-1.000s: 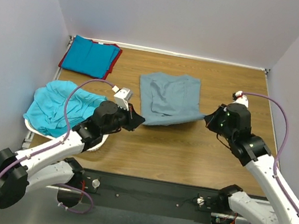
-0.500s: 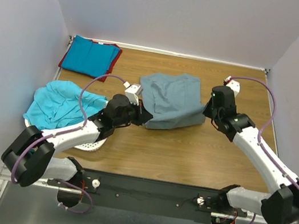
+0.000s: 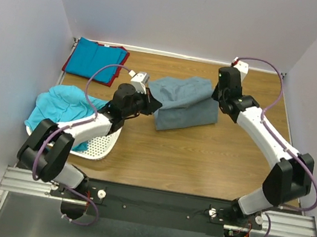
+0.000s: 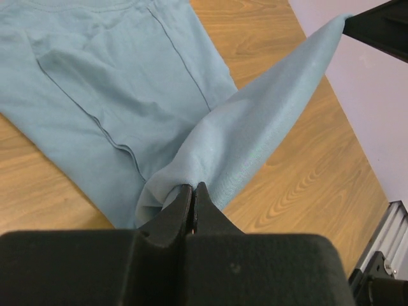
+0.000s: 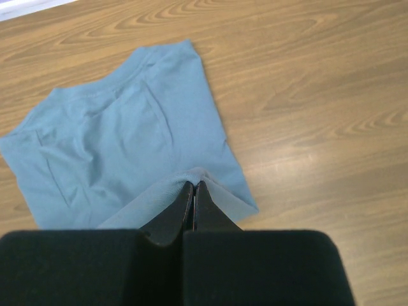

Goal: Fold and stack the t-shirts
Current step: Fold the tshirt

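Observation:
The dusty grey-blue t-shirt [image 3: 183, 101] lies mid-table, its near edge lifted and carried over the rest of it. My left gripper [image 3: 151, 100] is shut on the left corner of that edge [image 4: 191, 185]. At the right corner, my right gripper [image 3: 215, 95] is shut on the cloth [image 5: 194, 183]. The lower layer of the grey-blue shirt [image 4: 95, 76] [image 5: 115, 146] stays flat on the wood. A bright turquoise t-shirt [image 3: 58, 110] is heaped in the basket at the left. A folded bright blue t-shirt [image 3: 95, 60] rests on a red one [image 3: 120, 63] at the back left.
A white perforated basket [image 3: 100, 145] sits at the left near edge under the turquoise shirt. Grey walls close the table on three sides. Bare wood [image 3: 201, 157] stretches in front of the grey-blue shirt.
Both grippers have carried the grey-blue shirt's near edge away from me, over the shirt toward the back. The arms have stretched out further.

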`<state>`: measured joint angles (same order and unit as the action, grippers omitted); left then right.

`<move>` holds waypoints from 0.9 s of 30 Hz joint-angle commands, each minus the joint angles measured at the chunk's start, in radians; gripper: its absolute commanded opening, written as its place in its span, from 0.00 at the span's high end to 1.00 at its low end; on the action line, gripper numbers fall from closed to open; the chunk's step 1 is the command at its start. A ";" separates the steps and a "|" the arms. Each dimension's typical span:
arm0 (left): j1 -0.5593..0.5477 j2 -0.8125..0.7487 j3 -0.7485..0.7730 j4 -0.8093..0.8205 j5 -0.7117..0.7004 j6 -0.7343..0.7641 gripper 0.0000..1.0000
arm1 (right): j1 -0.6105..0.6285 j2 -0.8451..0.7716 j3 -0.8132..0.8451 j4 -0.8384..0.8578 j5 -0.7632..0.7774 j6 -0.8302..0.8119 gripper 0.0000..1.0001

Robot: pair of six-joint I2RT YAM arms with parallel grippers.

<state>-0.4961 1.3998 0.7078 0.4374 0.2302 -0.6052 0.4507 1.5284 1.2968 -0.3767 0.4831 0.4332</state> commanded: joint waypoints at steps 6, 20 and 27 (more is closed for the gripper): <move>0.085 0.151 0.116 0.070 0.093 0.033 1.00 | -0.053 0.219 0.196 0.058 0.032 -0.063 1.00; 0.194 0.378 0.226 0.142 0.205 0.007 1.00 | -0.087 0.515 0.433 0.061 -0.005 -0.119 1.00; 0.237 0.481 0.289 0.170 0.212 -0.014 1.00 | -0.090 0.669 0.554 0.062 -0.032 -0.132 1.00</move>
<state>-0.2928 1.8469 0.9619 0.5751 0.4187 -0.6113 0.3813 2.1208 1.7748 -0.3374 0.4400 0.3313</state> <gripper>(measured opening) 0.009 0.008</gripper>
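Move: Both shut grippers hold the raised hem of the grey-blue t-shirt. For the left gripper, the left end of the collar edge lies about 23 cm ahead, 3 cm left and 15 cm below; the folded stack is some 28 cm ahead and 32 cm left, and the basket about 28 cm left and 2 cm back. For the right gripper, the collar edge's right end is roughly 20 cm straight ahead and 18 cm below, while the shirt's near right corner sits 2 cm ahead, 3 cm right. Carry the hem forward over the lying half of the t-shirt towards the collar edge, keeping both grippers pinched shut on the cloth. Take the left gripper about 10 cm forward and the right some 13 cm, level or gently sinking at first, then dropping more steeply as they go, 5 cm on the left and 8 cm on the right, with a slight drift left near the end. ##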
